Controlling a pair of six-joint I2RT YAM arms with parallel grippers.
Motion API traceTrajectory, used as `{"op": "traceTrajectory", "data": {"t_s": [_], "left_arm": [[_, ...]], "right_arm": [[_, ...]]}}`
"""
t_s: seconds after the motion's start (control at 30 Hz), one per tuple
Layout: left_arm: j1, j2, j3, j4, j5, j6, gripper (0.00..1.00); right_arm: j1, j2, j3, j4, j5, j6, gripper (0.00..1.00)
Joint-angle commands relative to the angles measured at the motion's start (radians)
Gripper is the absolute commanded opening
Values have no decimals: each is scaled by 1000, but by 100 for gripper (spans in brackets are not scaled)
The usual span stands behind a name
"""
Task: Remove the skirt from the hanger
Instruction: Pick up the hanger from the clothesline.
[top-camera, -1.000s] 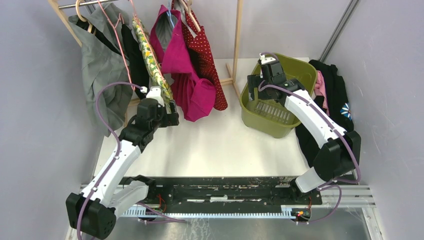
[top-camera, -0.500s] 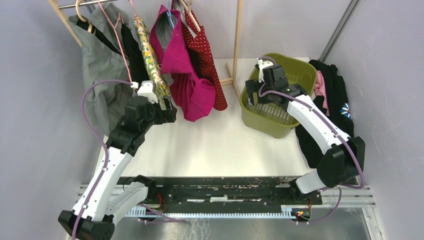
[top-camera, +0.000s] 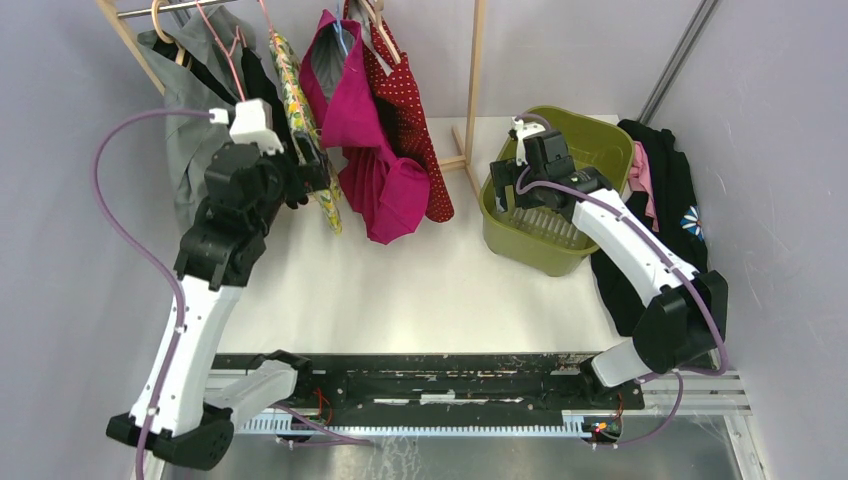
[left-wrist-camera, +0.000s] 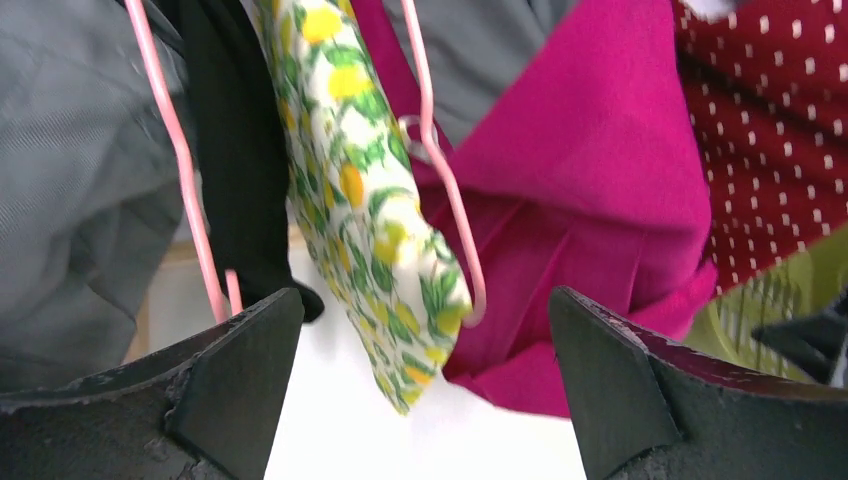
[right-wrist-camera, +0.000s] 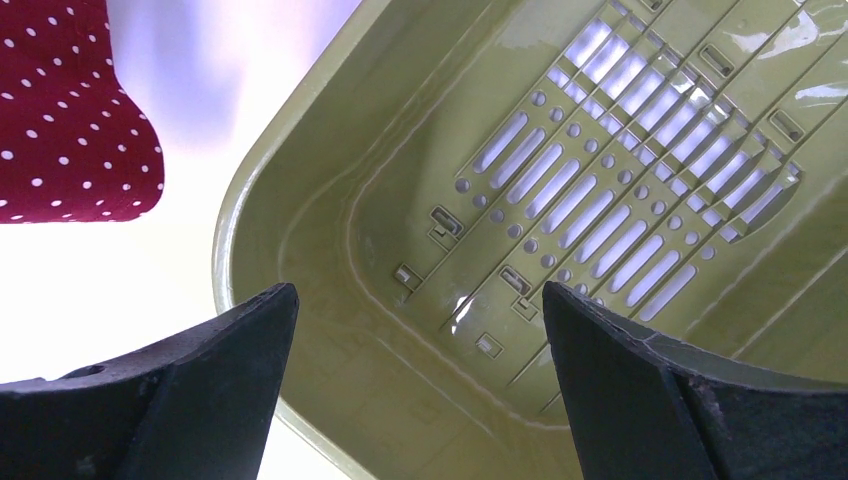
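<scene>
The lemon-print skirt (top-camera: 298, 105) hangs folded over a pink wire hanger (top-camera: 236, 70) on the rack at the back left. My left gripper (top-camera: 312, 178) is open, raised beside the skirt's lower part. In the left wrist view the skirt (left-wrist-camera: 370, 230) and a pink hanger loop (left-wrist-camera: 447, 200) hang just beyond my open left gripper (left-wrist-camera: 425, 390), apart from both fingers. My right gripper (top-camera: 507, 178) is open and empty over the green basket (top-camera: 603, 132). It also shows in the right wrist view (right-wrist-camera: 420, 385) above the basket floor (right-wrist-camera: 600, 200).
A magenta garment (top-camera: 372, 150) and a red dotted one (top-camera: 412, 120) hang right of the skirt. A grey garment (top-camera: 195, 135) and a black one (top-camera: 262, 100) hang to its left. A wooden rack post (top-camera: 474, 80) stands nearby. Dark clothes (top-camera: 668, 190) lie piled at the right.
My left arm has risen and moved back-left, from the skirt's lower end to higher beside it. The skirt's lower end now hangs below the gripper. The right arm has shifted only slightly.
</scene>
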Motion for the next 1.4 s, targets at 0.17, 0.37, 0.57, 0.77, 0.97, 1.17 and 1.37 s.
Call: {"op": "traceTrajectory", "data": {"t_s": [0.17,0.37,0.57,0.77,0.97,1.17,1.37], "left_arm": [[-1,323,333,77,-215,159,99],[0,468,481,133,-309,185,99],[9,525,498,198,-425,218,99],[88,554,490,218,-348,170,99],[162,569,449,251,-203,126,99],[163,562,407,282,-105,140,78],[163,566,375,303,-14,146,38]], "right_arm": [[6,1,70,2,29,-4,99],[7,-11,58,4,24,-8,99],[7,-20,48,3,31,-17,99],[7,-3,63,2,23,-17,98],[7,26,85,2,0,-7,96],[7,34,90,-3,2,-9,95],[7,26,73,-3,8,-13,93]]}}
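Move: The pink hanger carrying the lemon-print skirt has its middle about 16 cm ahead of the open left gripper, 2 cm left and 2 cm higher. The skirt hangs some 13 cm ahead, 1 cm right and 5 cm below the gripper. The black garment is roughly 12 cm ahead and 6 cm left, the magenta garment 12 cm ahead and 14 cm right, both about 5 cm lower. From the right gripper the hanger lies around 46 cm left, 9 cm ahead and 20 cm up. Drive the left gripper forward about 17 cm, wide open, rising slightly at first, in between the hanging clothes to the pink hanger of the lemon-print skirt. Sweep left some 7 cm while turning roughly 20 degrees counter-clockwise, then ease back right and down a little with part of that turn undone, closing the fingers about halfway around the hanger's bar and the skirt. ##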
